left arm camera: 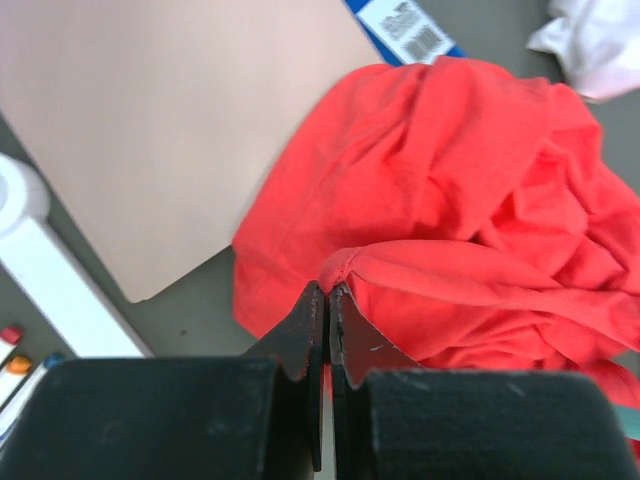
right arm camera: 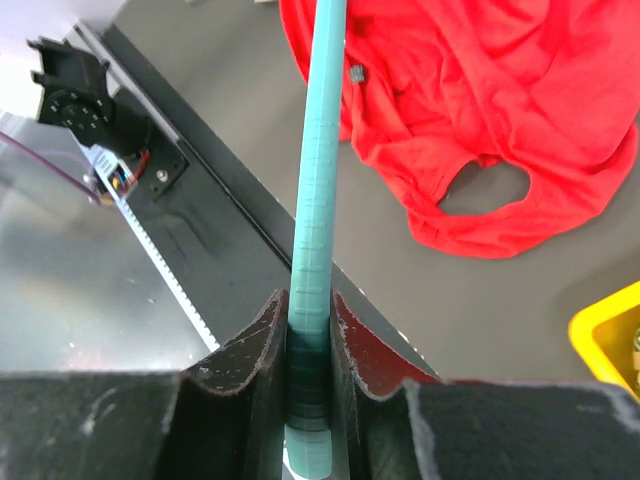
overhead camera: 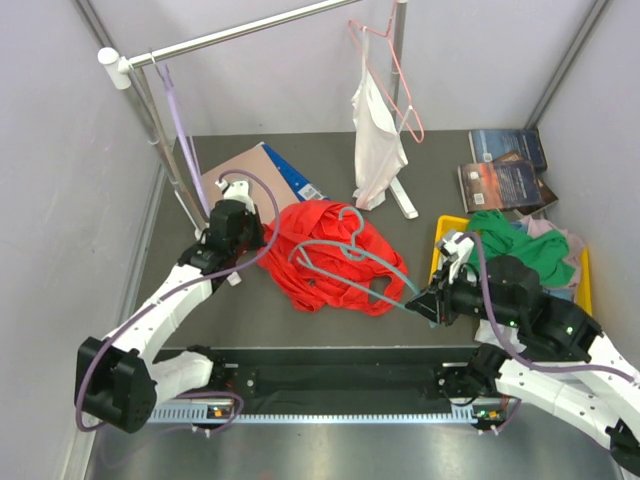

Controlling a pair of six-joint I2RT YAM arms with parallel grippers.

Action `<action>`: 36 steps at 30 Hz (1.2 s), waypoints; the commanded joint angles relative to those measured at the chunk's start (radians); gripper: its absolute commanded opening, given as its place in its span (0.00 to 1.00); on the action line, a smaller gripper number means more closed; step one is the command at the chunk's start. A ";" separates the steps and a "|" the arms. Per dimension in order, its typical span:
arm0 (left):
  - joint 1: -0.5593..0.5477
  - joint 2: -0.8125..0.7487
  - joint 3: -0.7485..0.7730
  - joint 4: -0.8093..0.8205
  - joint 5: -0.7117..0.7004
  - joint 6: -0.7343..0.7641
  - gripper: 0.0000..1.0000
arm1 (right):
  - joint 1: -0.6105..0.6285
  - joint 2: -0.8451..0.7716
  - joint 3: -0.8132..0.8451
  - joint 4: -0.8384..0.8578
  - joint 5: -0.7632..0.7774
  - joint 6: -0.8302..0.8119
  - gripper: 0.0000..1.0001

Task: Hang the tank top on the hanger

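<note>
The red tank top [overhead camera: 325, 262] lies crumpled on the dark table, mid-frame. The teal hanger [overhead camera: 352, 255] is held up over it, hook toward the back. My left gripper [overhead camera: 262, 243] is shut on a fold at the tank top's left edge; the left wrist view shows that fold [left arm camera: 352, 262] pinched at the tips of my left gripper [left arm camera: 328, 292]. My right gripper [overhead camera: 428, 302] is shut on the hanger's right arm end; the right wrist view shows the teal arm [right arm camera: 318, 180] between my right gripper's [right arm camera: 308, 305] jaws, with the tank top [right arm camera: 480, 110] beyond.
A white top on a pink hanger [overhead camera: 378, 130] hangs from the rail [overhead camera: 250, 32]. A lavender hanger [overhead camera: 180, 130] hangs at the rail's left. A yellow bin [overhead camera: 443, 240] with a green garment [overhead camera: 522, 245] stands right. A brown board [overhead camera: 240, 178] and books [overhead camera: 508, 170] lie at the back.
</note>
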 commanded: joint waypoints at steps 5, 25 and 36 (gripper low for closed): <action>0.005 -0.070 0.046 0.009 0.127 0.008 0.00 | 0.004 0.014 -0.069 0.225 -0.037 0.002 0.00; 0.005 -0.124 0.149 0.027 0.505 -0.046 0.00 | 0.007 0.065 -0.245 0.558 -0.060 0.020 0.00; -0.018 -0.091 0.178 0.189 0.718 -0.181 0.00 | 0.018 0.121 -0.340 0.771 -0.022 0.039 0.00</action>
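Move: The left hand already grips an edge of the tank top. The free end of the teal hanger lies about 8 cm to its right, 6 cm back and some 5 cm higher; the tank top's heap is about 14 cm right, 2 cm ahead and 11 cm below, the brown folder 12 cm ahead, 4 cm left, 13 cm below. From the right hand, which holds the hanger's other end, the gripped edge is roughly 17 cm ahead, 29 cm left and 8 cm lower. Upward some 11 cm and about 9 cm to the right, drawing slightly back, the left hand lifts the pinched edge towards the hanger, turning clockwise nearly 30 degrees and rolling its left side down. The right hand keeps its grip and feeds the hanger's free end left, forward and down in two stretches, towards and past the raised edge. ##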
